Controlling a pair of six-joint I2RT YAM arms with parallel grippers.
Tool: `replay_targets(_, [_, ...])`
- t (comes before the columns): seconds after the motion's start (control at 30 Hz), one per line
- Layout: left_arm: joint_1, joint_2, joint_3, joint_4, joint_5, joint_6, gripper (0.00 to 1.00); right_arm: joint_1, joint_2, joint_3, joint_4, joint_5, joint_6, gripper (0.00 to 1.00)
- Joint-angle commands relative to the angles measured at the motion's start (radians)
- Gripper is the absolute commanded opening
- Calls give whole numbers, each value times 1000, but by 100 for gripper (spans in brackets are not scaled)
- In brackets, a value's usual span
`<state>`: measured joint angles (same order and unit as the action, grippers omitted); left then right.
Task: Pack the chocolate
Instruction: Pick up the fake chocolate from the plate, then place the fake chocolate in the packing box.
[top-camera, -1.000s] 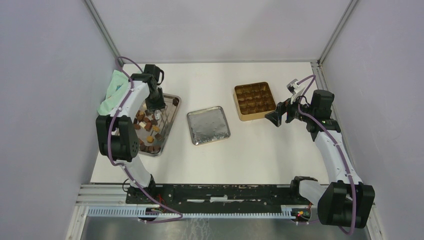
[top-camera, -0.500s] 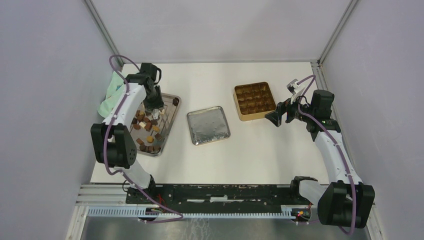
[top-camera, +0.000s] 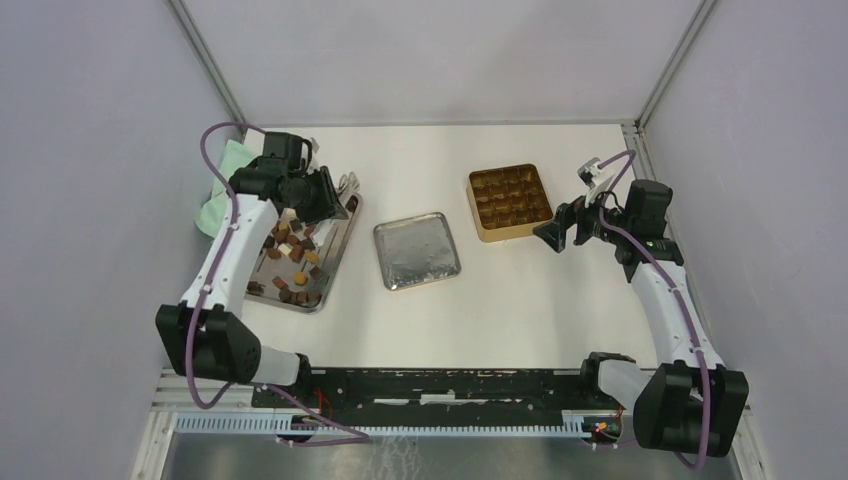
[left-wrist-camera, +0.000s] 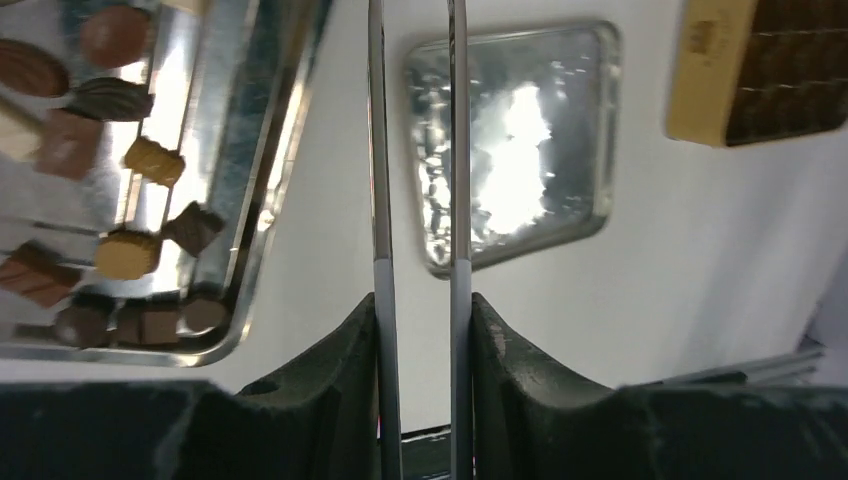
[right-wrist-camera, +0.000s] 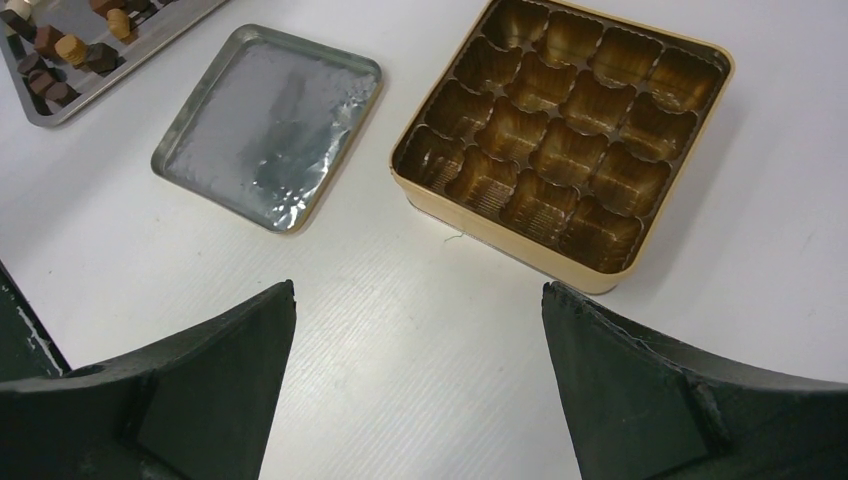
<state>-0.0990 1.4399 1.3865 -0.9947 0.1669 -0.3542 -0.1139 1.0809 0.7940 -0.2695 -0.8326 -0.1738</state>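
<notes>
The chocolate (top-camera: 290, 250) lies as several dark, mid-brown and cream pieces in a steel tray (top-camera: 338, 250) on the left, also seen as chocolate (left-wrist-camera: 128, 253) in the left wrist view. My left gripper (top-camera: 328, 195) hovers over the tray's far right corner, shut on long metal tweezers (left-wrist-camera: 379, 200). Their two arms stand apart and their tips run out of the wrist frame. The gold tin (top-camera: 512, 236) sits right of centre with its compartments empty. My right gripper (right-wrist-camera: 418, 290) hangs open just in front of the tin (right-wrist-camera: 500, 243), holding nothing.
A flat silver lid (top-camera: 416, 250) lies between the tray and the tin. A green cloth (top-camera: 222, 185) is bunched against the left wall behind the left arm. White walls close in the table on three sides.
The left arm has swung outward and its wrist has turned, so the tweezers moved from over the chocolates to the tray's far right corner. The right arm has barely shifted.
</notes>
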Motion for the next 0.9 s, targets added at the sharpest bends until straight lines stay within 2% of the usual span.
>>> replay_targets(0.0, [-58,-107,-46,221,295,-142,2,-35,-19,0,18,15,-6,98])
replay_targets(0.17, [-182,-132,-127,470,398,-233,2,-94,-22,-5,24,66,11,98])
replay_targets(0.27, [-269,-113,-148,612,396,-273,2,-127,-31,-15,37,80,24,98])
replay_targets(0.37, [-351,-61,-117,668,339,-259,2,-153,-43,-32,48,91,34,98])
replay_targets(0.63, [-479,140,1,717,181,-225,2,-200,-71,-77,76,92,55,98])
replay_targets(0.87, [-552,319,179,580,21,-109,2,-217,-66,-84,83,90,59,98])
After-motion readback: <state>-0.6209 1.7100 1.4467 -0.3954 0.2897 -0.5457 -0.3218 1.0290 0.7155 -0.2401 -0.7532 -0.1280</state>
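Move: The golden box, where the tongs in the left hand are being taken, stands about 39 cm to that hand's right, 13 cm farther out and some 17 cm lower. On the way lies the empty silver plate, roughly 18 cm right and 2 cm ahead. The chocolate tray lies behind the move, about 9 cm left and 3 cm ahead. From the idle right hand, the box is some 15 cm ahead and 7 cm left. The tongs, still clamped in the left gripper at an unchanged opening, are swept about 26 cm rightward from the tray over the silver plate towards the golden box, arching up some 5 cm, then sinking back and edging forward, while the wrist turns roughly 25 degrees clockwise. The open, empty right hand draws about 7 cm right, away from the box, also turning clockwise. ##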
